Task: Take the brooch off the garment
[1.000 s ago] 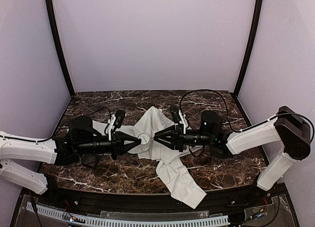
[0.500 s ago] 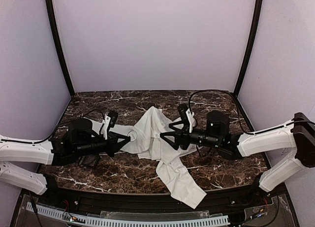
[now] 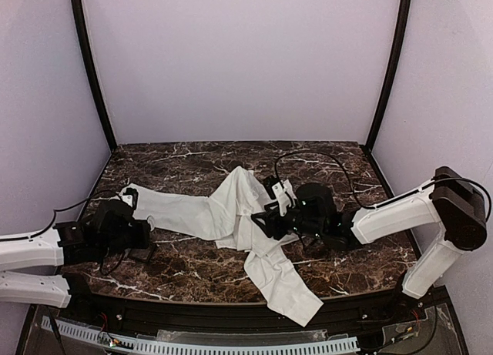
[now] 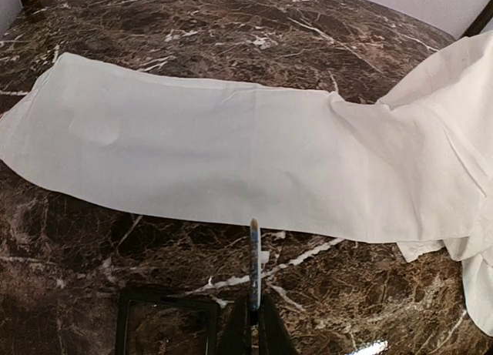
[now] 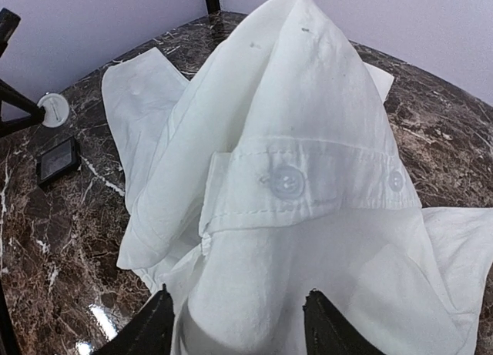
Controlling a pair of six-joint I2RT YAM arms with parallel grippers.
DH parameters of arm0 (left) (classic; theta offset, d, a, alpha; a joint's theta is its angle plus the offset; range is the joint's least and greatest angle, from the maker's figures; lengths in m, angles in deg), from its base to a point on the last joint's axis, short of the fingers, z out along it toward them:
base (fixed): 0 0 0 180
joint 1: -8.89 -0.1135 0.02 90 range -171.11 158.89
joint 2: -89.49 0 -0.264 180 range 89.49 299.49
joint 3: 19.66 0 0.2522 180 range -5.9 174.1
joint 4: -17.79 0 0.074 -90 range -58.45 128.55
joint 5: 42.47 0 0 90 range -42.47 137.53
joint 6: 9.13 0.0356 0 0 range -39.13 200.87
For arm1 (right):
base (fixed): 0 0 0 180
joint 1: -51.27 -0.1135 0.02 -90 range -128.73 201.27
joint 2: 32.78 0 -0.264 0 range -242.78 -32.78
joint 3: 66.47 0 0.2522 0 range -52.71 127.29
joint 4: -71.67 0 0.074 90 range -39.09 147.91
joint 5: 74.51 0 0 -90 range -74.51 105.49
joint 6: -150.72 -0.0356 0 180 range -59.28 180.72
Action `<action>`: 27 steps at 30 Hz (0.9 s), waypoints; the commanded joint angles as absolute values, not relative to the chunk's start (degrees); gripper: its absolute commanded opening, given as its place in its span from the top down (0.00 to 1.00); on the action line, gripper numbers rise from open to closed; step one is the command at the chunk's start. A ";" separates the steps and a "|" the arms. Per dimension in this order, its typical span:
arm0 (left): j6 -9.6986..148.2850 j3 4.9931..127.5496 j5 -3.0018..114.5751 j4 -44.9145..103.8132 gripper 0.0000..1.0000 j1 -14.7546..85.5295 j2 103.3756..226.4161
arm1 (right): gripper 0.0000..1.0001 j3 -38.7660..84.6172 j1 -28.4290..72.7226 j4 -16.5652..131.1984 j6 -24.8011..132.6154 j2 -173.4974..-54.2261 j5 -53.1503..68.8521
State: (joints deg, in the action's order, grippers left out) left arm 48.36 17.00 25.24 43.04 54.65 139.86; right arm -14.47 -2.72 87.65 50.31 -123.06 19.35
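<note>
The brooch (image 4: 253, 255) is a small round pale pin, seen edge-on in the left wrist view. My left gripper (image 4: 252, 303) is shut on it and holds it above the marble, just off the edge of the white shirt's sleeve (image 4: 231, 155). In the top view the left gripper (image 3: 146, 224) is at the table's left with the brooch (image 3: 150, 219) at its tip. The right wrist view shows the brooch (image 5: 54, 110) face-on, clear of the shirt (image 5: 293, 139). My right gripper (image 5: 243, 324) is open and empty, close over the shirt's middle (image 3: 231, 205).
A small black square tray (image 4: 166, 324) lies on the marble right below and left of the left gripper; it also shows in the right wrist view (image 5: 58, 161). The shirt sprawls from left centre to the front edge (image 3: 296, 301). Frame posts stand at the back corners.
My left gripper has drawn back to the left with the brooch, away from the shirt's middle. My right gripper still hovers open over the cloth.
</note>
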 commanded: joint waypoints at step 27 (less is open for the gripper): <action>36.91 24.68 16.43 71.53 0.98 54.24 149.78 | 1.00 -10.43 2.49 88.06 49.56 -126.22 25.44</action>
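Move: The brooch is already in the left fingers; the black tray it is taken to lies about 4 cm to that hand's left, roughly level with it and some 10 cm below, and the flat sleeve lies 12 cm ahead and 6 cm right. The garment fold sits between the right hand's open fingers, about 1 cm ahead and 1 cm left. The buttoned cuff stands 6 cm ahead and 3 cm left of that hand; the loose sleeve trails 13 cm back and 8 cm right. The garment fold is pinched as the right fingers shut fully, then dragged forward about 4 cm and slightly right, the hand turning a little clockwise. The brooch, still gripped in the left hand, is carried some 6 cm left, down about 5 cm and slightly back towards the black tray, the wrist rolling and tipping down by nearly 30 degrees. ##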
